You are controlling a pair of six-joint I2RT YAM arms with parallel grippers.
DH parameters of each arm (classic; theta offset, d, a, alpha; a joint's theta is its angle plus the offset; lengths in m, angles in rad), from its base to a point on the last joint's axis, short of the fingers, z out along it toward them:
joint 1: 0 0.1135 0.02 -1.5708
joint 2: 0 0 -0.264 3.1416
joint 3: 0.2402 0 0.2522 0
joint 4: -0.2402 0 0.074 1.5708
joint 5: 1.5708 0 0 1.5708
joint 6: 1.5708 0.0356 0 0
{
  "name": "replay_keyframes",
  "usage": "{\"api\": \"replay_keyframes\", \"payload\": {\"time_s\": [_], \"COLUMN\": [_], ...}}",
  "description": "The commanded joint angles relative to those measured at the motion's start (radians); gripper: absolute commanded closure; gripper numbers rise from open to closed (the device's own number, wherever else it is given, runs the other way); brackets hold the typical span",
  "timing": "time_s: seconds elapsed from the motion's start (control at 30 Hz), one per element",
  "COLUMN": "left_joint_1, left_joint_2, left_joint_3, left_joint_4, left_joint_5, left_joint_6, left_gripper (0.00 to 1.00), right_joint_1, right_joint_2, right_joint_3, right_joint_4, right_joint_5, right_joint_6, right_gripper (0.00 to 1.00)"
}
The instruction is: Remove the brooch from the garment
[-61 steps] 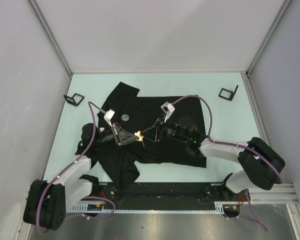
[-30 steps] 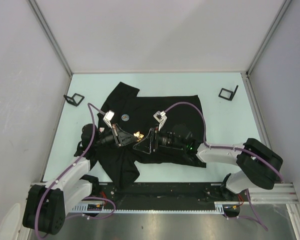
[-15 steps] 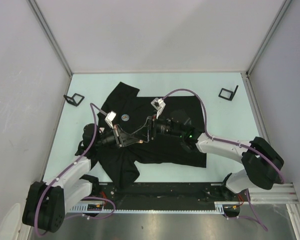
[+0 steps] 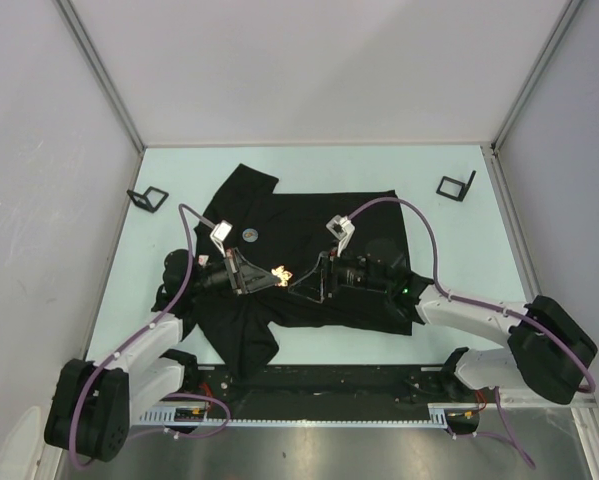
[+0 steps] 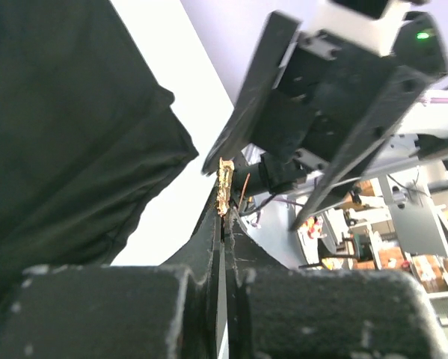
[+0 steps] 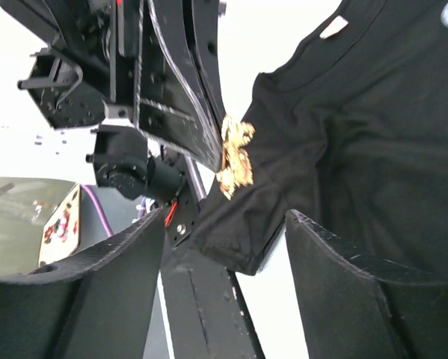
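Observation:
The black garment (image 4: 309,215) lies flat on the pale table (image 4: 449,235). My left gripper (image 4: 270,277) hovers over its lower left part, shut on the small gold brooch (image 4: 280,272). In the left wrist view the brooch (image 5: 225,182) sticks out of the closed fingertips (image 5: 216,221), with no cloth hanging from it. My right gripper (image 4: 305,283) faces the left one from the right, open and holding nothing. In the right wrist view the brooch (image 6: 235,157) sits beyond the open fingers (image 6: 336,262), in front of a sleeve (image 6: 238,224).
Two black wire stands (image 4: 147,198) (image 4: 456,186) sit at the table's far corners. A small round badge (image 4: 251,236) shows on the shirt's chest. A white label (image 6: 333,28) shows at its collar. Grey walls close in three sides.
My right gripper has pulled back to the right, away from the left gripper's tips, and stands open. The left gripper still holds the brooch in almost the same place.

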Motion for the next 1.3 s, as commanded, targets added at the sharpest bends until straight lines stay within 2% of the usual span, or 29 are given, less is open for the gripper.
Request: {"api": "replay_keyframes", "payload": {"time_s": [0.0,0.1,0.33,0.9,1.27], "left_joint_1": [-0.017,-0.027,-0.038,-0.052,-0.064], "left_joint_2": [-0.007,-0.020,-0.020,-0.030,-0.045], "left_joint_3": [-0.007,-0.006,-0.007,-0.006,0.003], "left_joint_4": [0.136,0.134,0.131,0.142,0.114], "left_joint_5": [0.044,0.044,0.041,0.037,0.032], "left_joint_6": [-0.046,-0.045,-0.040,-0.039,-0.016], "left_gripper": [1.00,1.00,1.00,1.00,1.00], "right_joint_1": [-0.008,-0.017,-0.022,-0.026,-0.028], "right_joint_2": [0.020,0.060,0.104,0.135,0.150], "right_joint_3": [-0.038,-0.040,-0.040,-0.038,-0.029], "right_joint_4": [0.187,0.268,0.336,0.351,0.333], "right_joint_5": [-0.051,-0.082,-0.068,-0.053,-0.044], "right_joint_6": [0.045,0.064,0.093,0.099,0.110], "right_gripper": [0.33,0.41,0.49,0.69,0.76]}}
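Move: The brooch, already off the garment, sticks out of the left fingertips, its middle about 2 cm to the right of that hand's pads, 1 cm ahead and level. From the right hand it is some 3 cm to the left, 1 cm ahead and 1 cm lower. The round silver badge on the garment lies about 12 cm ahead of the right hand, 11 cm left and 18 cm down; the garment's near sleeve is 13 cm back, 12 cm left, equally low. Leftward and slightly forward, about 1 cm after a brief dip back and down, the right hand eases towards the brooch, its fingertips tilting up some 8 degrees while the fingers close from wide to about a quarter open around the brooch. Meanwhile the left hand, keeping its shut pinch, brings the brooch back, up and a little right, about 2 cm in all. ##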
